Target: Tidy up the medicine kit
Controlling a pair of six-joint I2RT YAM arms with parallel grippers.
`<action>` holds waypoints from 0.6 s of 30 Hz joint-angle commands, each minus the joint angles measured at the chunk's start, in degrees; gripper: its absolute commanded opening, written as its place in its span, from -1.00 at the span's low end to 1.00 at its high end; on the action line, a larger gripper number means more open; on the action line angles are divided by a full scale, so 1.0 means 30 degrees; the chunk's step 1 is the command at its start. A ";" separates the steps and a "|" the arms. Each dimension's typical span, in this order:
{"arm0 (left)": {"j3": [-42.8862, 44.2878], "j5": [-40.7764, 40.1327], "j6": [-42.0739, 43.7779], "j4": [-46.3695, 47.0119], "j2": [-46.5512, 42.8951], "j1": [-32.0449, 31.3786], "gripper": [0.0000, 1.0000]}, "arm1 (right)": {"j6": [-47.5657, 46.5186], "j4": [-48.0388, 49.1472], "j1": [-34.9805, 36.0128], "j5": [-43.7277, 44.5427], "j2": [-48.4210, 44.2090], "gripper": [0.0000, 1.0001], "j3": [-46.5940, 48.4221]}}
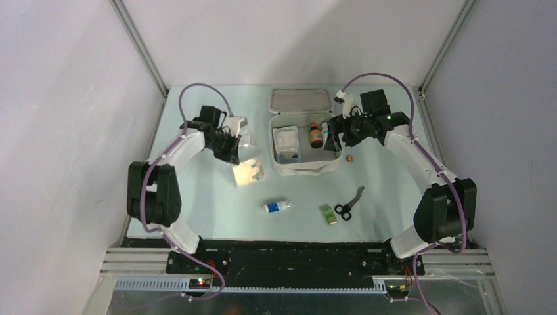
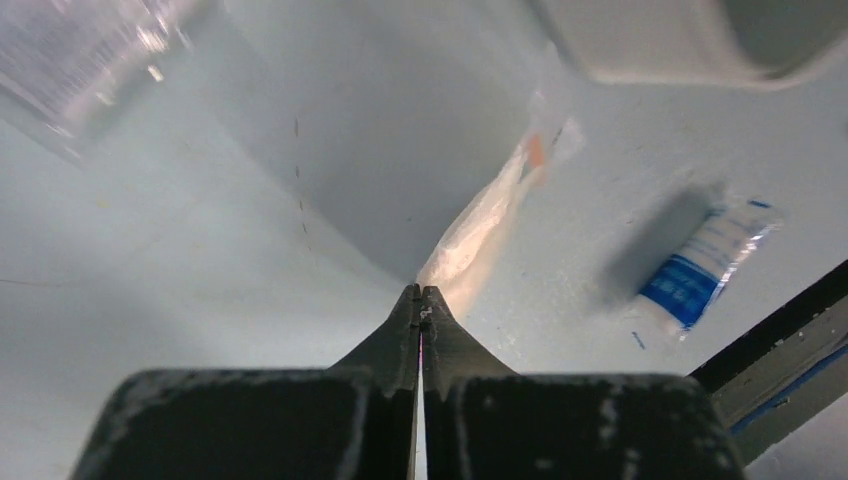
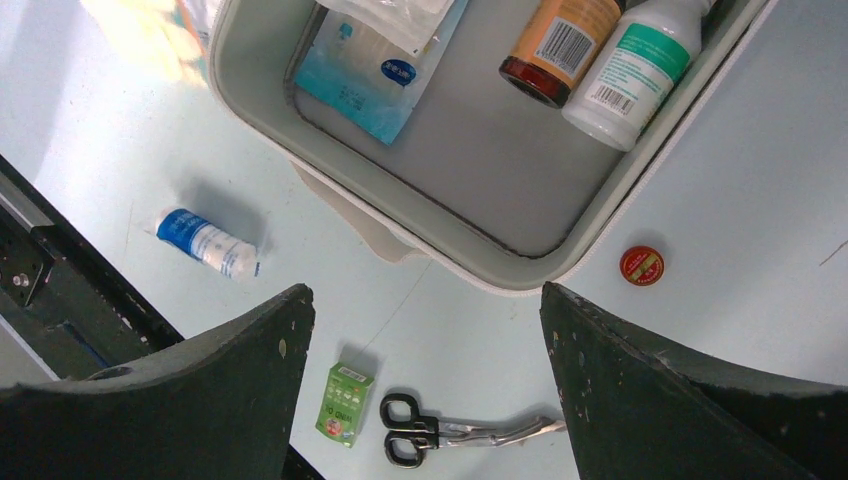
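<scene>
The medicine kit lies open at the back centre, a white case with its lid flat behind it. It holds white gauze packs, a brown bottle and a white bottle. My left gripper hovers left of the kit, shut on the edge of a thin clear packet that trails from its tips. My right gripper hangs over the kit's right rim. Its jaws stand wide open with nothing between them.
In front of the kit lie a bandage roll with a blue label, a small green box and black-handled scissors. A small red tin sits right of the kit. A clear plastic bag lies beside the left gripper.
</scene>
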 commanded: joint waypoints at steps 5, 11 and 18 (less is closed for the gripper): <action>0.2319 0.2260 0.2324 -0.0942 -0.2554 0.0002 -1.00 | -0.0250 0.0453 -0.0208 0.0168 0.0180 0.76 0.0162; 0.3435 0.2477 0.2385 -0.1220 -0.2252 -0.0011 -0.86 | -0.0350 0.0506 -0.0294 0.0258 0.0028 0.76 0.0166; 0.4057 -0.0431 0.8486 -0.1539 0.0296 -0.0126 0.52 | -0.0300 0.0446 -0.0409 0.0252 0.0001 0.76 0.0155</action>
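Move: The glove bag is already pinched near one edge in the left fingers, its middle about 4 cm to their right, 3 cm back and 4 cm lower. The paper packet lies some 8 cm ahead and 3 cm right of that hand, the open kit about 6 cm ahead and 23 cm right, and the small blue-labelled bottle about 14 cm back and 14 cm right. From the right hand the glove bag is roughly 31 cm left, 8 cm back and 15 cm below. The shut left fingers start out still gripping the glove bag's edge and carry on lifting, rising about 8 cm and going a little forward in the first part. They then almost halt, spread wide above the table and let the bag go, the hand ending some 4 cm farther forward with the fingertips swung forward by about 15 degrees and turned slightly clockwise. ##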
